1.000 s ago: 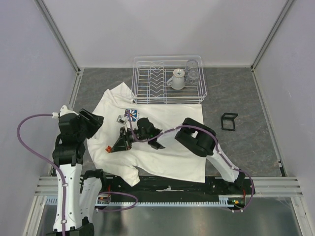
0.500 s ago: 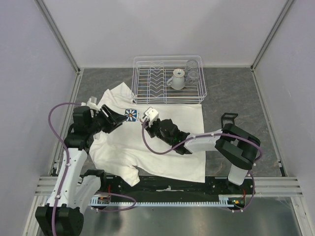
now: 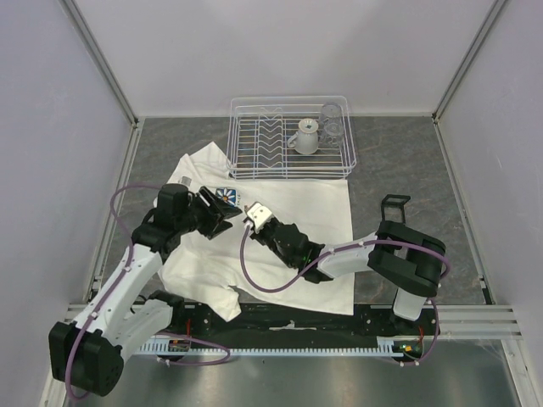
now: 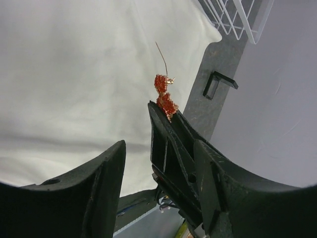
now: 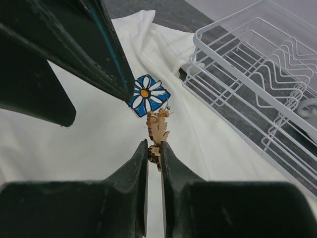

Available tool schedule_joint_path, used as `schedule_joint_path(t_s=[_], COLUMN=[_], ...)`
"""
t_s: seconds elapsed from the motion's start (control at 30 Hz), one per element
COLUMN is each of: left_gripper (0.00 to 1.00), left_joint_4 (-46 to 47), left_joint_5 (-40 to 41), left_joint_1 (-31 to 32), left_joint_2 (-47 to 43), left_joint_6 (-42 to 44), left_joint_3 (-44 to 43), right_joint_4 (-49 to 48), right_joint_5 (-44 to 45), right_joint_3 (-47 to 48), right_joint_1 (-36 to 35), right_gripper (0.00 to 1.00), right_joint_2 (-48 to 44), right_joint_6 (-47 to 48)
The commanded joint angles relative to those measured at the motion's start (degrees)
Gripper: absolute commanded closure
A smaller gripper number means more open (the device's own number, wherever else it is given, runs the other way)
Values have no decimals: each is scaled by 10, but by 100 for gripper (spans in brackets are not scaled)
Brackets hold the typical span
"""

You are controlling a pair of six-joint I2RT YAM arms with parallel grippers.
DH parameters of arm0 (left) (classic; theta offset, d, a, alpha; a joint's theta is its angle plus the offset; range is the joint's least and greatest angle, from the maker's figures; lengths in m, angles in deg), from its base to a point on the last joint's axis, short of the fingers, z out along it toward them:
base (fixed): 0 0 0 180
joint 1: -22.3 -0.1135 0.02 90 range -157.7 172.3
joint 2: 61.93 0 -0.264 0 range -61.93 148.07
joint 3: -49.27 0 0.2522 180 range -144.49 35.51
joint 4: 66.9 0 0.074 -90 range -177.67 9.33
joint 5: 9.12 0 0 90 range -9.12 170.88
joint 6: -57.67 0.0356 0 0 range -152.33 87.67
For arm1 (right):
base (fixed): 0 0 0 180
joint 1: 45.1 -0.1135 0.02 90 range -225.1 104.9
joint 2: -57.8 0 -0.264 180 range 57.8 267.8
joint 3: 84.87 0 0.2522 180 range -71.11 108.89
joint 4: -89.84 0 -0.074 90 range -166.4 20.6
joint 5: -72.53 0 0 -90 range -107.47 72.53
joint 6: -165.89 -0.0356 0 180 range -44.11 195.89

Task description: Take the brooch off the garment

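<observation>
My right gripper [image 5: 154,145] is shut on the brooch [image 5: 159,130], a tiny orange-red and gold leaf pinched at its fingertips. In the left wrist view the brooch [image 4: 164,96] stands at the tip of the right gripper's black fingers, its thin pin wire sticking up bare. The garment [image 3: 314,203], a white T-shirt, lies spread on the table, its blue daisy logo [image 5: 148,94] just behind the brooch. My left gripper [image 4: 158,143] is open and faces the right one head-on near the logo [image 3: 225,197], with its fingers [image 5: 99,44] still just short of the right gripper's tips.
A white wire dish rack [image 3: 290,136] stands at the shirt's far edge, holding a white cup [image 3: 305,136] and a glass [image 3: 331,123]. A small black frame [image 3: 394,209] stands on the grey table to the right of the shirt.
The right gripper has carried the brooch from the shirt's left part up toward the logo. The left arm has unfolded and reached right until its open gripper nears the right one.
</observation>
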Motion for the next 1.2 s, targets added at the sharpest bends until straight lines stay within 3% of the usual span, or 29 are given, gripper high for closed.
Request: schedule_joint_path(t_s=[0.0, 0.33, 0.67, 0.83, 1.0, 1.1, 1.13, 1.17], left_gripper=[36, 39, 58, 60, 72, 85, 98, 98], left_joint_4=[67, 116, 125, 133, 133, 132, 132, 130], left_joint_5=[14, 50, 81, 86, 92, 90, 88, 88], left_joint_1=[17, 62, 67, 68, 69, 69, 69, 69], left_joint_2=[31, 73, 89, 95, 95, 92, 91, 91], left_joint_6=[-48, -47, -25, -16, 0, 10, 26, 38], left_joint_3=[0, 1, 0, -1, -3, -5, -5, -6], right_joint_4=[-46, -46, -51, -53, -49, -44, -42, -39], right_joint_5=[3, -14, -26, -35, -37, -37, -38, -39], right_joint_3=[-5, -7, -14, -16, -12, -8, -6, -4], right_joint_1=[-1, -2, -4, -6, -9, -9, -9, -10], right_gripper=[99, 99, 99, 99, 99, 98, 89, 81], right_joint_2=[-21, -24, -30, -32, -31, -25, -25, -24], right_joint_6=[15, 12, 9, 9, 9, 8, 5, -3])
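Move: Ahead of the open left fingers by about 4 cm, 3 cm to their right and 2 cm lower, the brooch sticks out of the shut right fingertips, its middle only 1 cm ahead of the right hand point and 1 cm to its left. Down on the garment, the blue flower patch lies some 8 cm ahead of the left hand, 4 cm to its left and 15 cm below. The dish rack's middle is roughly 26 cm ahead, 15 cm right and 12 cm below. Reaching forward and right and sinking a little, some 4 cm in all, the left hand brings its open fingers around the free end of the brooch, then closes them almost fully to pinch it just beyond the right fingertips. The right hand keeps its shut grip and holds nearly still, easing back about 1 cm. ##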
